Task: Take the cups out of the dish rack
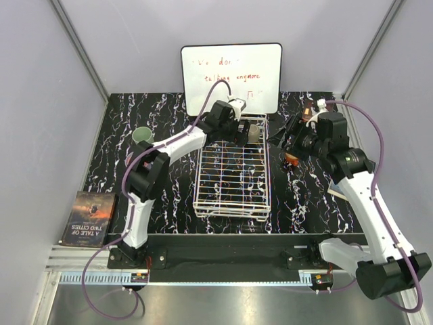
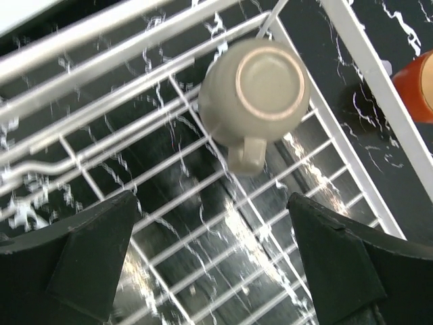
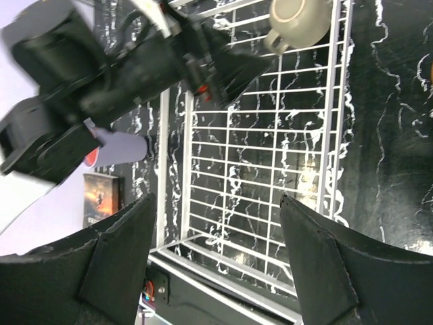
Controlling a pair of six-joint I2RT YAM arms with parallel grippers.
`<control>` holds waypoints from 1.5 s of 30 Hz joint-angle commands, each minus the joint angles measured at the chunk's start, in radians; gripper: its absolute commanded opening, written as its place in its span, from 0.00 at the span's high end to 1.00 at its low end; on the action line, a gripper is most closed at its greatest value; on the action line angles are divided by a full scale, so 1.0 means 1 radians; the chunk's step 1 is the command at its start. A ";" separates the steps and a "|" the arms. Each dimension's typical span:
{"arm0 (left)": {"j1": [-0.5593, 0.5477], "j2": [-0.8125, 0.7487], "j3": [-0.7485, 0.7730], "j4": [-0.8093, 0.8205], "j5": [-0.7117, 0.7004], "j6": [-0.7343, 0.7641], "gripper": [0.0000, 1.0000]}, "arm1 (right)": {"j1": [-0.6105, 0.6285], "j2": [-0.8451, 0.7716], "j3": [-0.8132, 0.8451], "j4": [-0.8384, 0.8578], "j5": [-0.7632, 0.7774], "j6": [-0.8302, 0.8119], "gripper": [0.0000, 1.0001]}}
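Note:
The white wire dish rack point(image 1: 230, 196) stands mid-table. One beige-grey cup point(image 2: 257, 91) with a handle sits upside down in its far right corner, also visible as a cup point(image 1: 254, 135) from above and a cup point(image 3: 298, 20) from the right wrist. My left gripper point(image 2: 213, 254) hovers open above the rack floor just short of that cup, nothing between its fingers; from above the left gripper point(image 1: 242, 132) is beside it. My right gripper point(image 3: 216, 250) is open and empty, and the right gripper point(image 1: 281, 139) hangs just off the rack's right side. An orange cup point(image 1: 292, 160) stands on the table below it.
A pale green cup point(image 1: 142, 137) stands on the table at the left. A lavender cup point(image 3: 118, 147) lies left of the rack, behind the left arm. A whiteboard point(image 1: 231, 78) leans at the back. A book point(image 1: 90, 218) lies at the front left.

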 commanded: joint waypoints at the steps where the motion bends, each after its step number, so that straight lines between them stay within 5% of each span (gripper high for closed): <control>1: -0.001 0.026 0.059 0.189 0.048 0.073 0.01 | 0.011 -0.070 -0.018 -0.001 -0.025 0.017 0.20; 14: -0.015 0.227 0.269 0.234 0.143 0.056 0.01 | 0.011 -0.160 -0.076 -0.111 0.020 -0.002 0.20; 26: -0.031 0.219 0.219 0.220 0.095 0.071 0.04 | 0.011 -0.151 -0.093 -0.118 0.035 -0.015 0.20; 36: -0.031 0.195 0.202 0.163 0.055 0.085 0.60 | 0.011 -0.157 -0.110 -0.101 0.029 -0.006 0.20; 37: -0.031 0.190 0.197 0.157 0.054 0.085 0.85 | 0.010 -0.159 -0.110 -0.101 0.029 -0.003 0.20; 38: -0.030 0.187 0.196 0.150 0.048 0.082 1.00 | 0.010 -0.159 -0.112 -0.099 0.031 -0.002 0.20; 45: -0.016 0.049 0.112 0.163 0.087 0.004 1.00 | 0.011 -0.167 -0.089 -0.070 0.047 0.020 0.21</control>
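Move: The upturned grey cup in the rack lies about 4 cm ahead of the left gripper, 7 cm to its right and 2 cm lower. The rack's right rail runs some 5 cm right of the cup, and its far rail about 6 cm beyond the cup. The orange cup stands outside the rack, roughly 14 cm to the right of the grey one and 9 cm nearer. From the right gripper the grey cup is about 18 cm ahead, 9 cm left and 19 cm below. Bring the open left gripper about 7 cm right and 4 cm forward to straddle the grey cup, turning it some 10 degrees clockwise and ending slightly lower. Then close the fingers until both pads pinch the cup's sides, and keep the grip there. Meanwhile draw the empty right gripper back about 4.5 cm and let it sink a little. ##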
